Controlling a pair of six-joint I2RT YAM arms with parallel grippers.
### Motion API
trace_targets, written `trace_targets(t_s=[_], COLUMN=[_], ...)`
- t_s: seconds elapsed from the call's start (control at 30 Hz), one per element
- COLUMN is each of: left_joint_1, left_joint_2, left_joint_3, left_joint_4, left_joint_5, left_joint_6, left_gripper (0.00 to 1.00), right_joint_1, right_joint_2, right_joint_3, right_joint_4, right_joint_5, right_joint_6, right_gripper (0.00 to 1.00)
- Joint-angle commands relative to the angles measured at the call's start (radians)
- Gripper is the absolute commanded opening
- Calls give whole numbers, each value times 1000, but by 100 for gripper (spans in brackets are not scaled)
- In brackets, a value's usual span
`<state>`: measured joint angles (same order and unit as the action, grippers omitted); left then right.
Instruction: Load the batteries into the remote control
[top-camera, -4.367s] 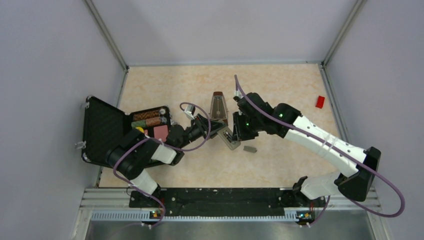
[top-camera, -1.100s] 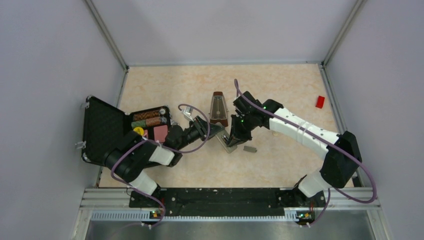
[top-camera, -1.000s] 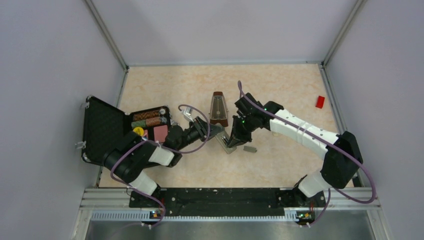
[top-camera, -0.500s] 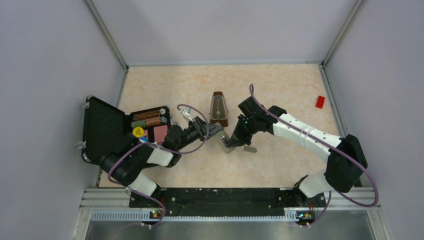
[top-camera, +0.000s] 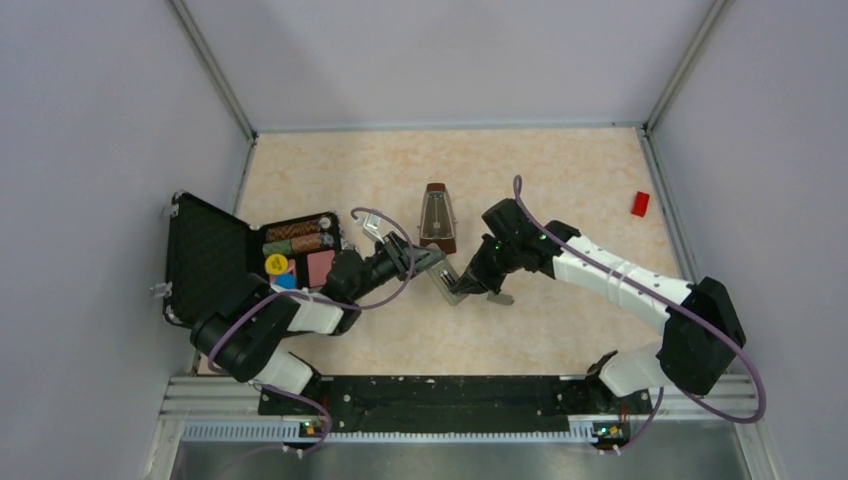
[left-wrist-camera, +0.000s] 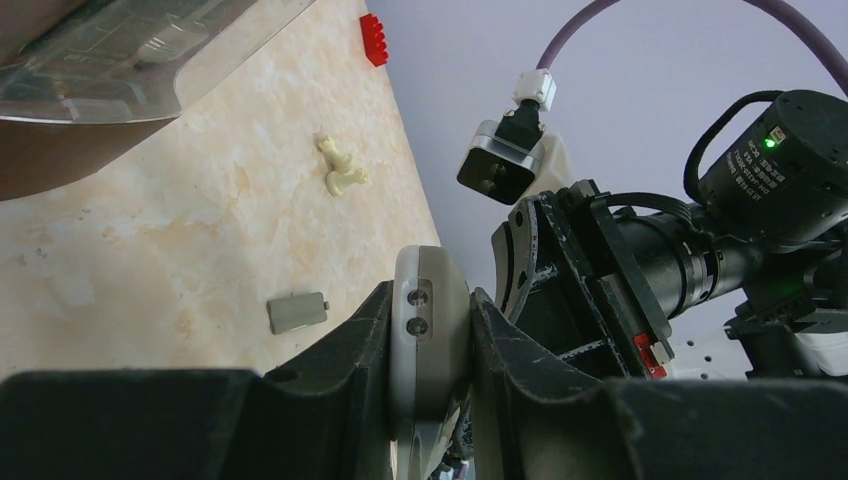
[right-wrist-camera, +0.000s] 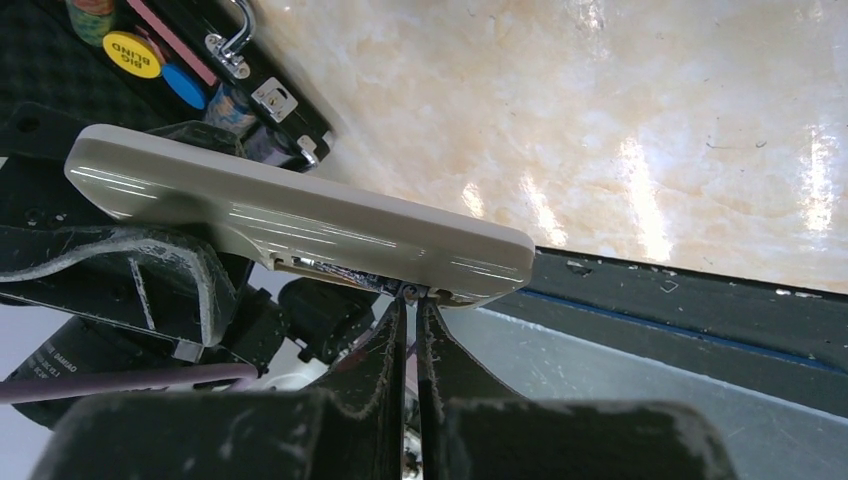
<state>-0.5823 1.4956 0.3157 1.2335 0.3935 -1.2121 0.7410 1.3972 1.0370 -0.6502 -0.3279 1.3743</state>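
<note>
My left gripper (top-camera: 425, 262) is shut on the remote control (top-camera: 447, 282) and holds it off the table, tilted. In the left wrist view the remote's grey end (left-wrist-camera: 430, 330) is clamped between both fingers. In the right wrist view the remote (right-wrist-camera: 300, 215) shows edge-on, its battery compartment open underneath. My right gripper (right-wrist-camera: 411, 300) is shut, its tips touching the compartment's edge near a small metal contact. Something dark lies inside the compartment (right-wrist-camera: 330, 272); I cannot tell whether it is one of the batteries. No battery shows between the right fingers.
The small grey cover piece (top-camera: 500, 297) lies on the table just right of the remote. The brown metronome (top-camera: 437, 216) stands behind it. An open black case (top-camera: 210, 258) with rolls and discs sits at the left. A red brick (top-camera: 640, 203) lies far right.
My right gripper came down along the remote to its lower end, and its jaws closed the last bit. The left gripper kept its hold on the remote, nearly still.
</note>
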Motion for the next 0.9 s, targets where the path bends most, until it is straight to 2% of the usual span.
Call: trace_targets(t_s=[0.0,0.27,0.67,0.87], left_joint_1=[-31,-30,-30,-30], left_joint_2=[-87,-141,-195,-203], left_joint_3=[32,42,57,54], left_joint_4=[188,148,-45,-101], left_joint_5=[75,57,21,-7], left_joint_6=[-156,-144,-115,-121], left_gripper=[0,0,0,0], right_joint_1=[-8,-8,-9,-13], right_joint_2=[-9,-28,-124,-174], right_joint_3=[-19,-42,-6,23], right_joint_4=[147,141,111,65], right_joint_5=[72,66,96,80], right_joint_6=[48,44,-29,-50], right_gripper=[5,14,32,35])
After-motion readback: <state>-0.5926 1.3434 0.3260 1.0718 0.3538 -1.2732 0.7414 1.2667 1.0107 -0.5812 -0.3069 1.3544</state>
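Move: The battery lies in the open compartment of the remote that my left hand holds. Its middle is about 2 cm ahead and 1 cm left of my nearly shut right fingertips, at their height. From my left hand it is some 5 cm back, 5 cm right and 2 cm lower. From my right hand, the battery cover lies about 10 cm right, 2 cm ahead and 14 cm down; the metronome stands roughly 19 cm ahead, 4 cm left and 13 cm lower. I open my right fingers by about a third at the battery's end and raise that hand some 4 cm, tilting it about 10 degrees, so the tips stand spread around the compartment's lower end. Meanwhile my left hand keeps its grip on the remote and carries it up about 2.5 cm, nearly following my right. ##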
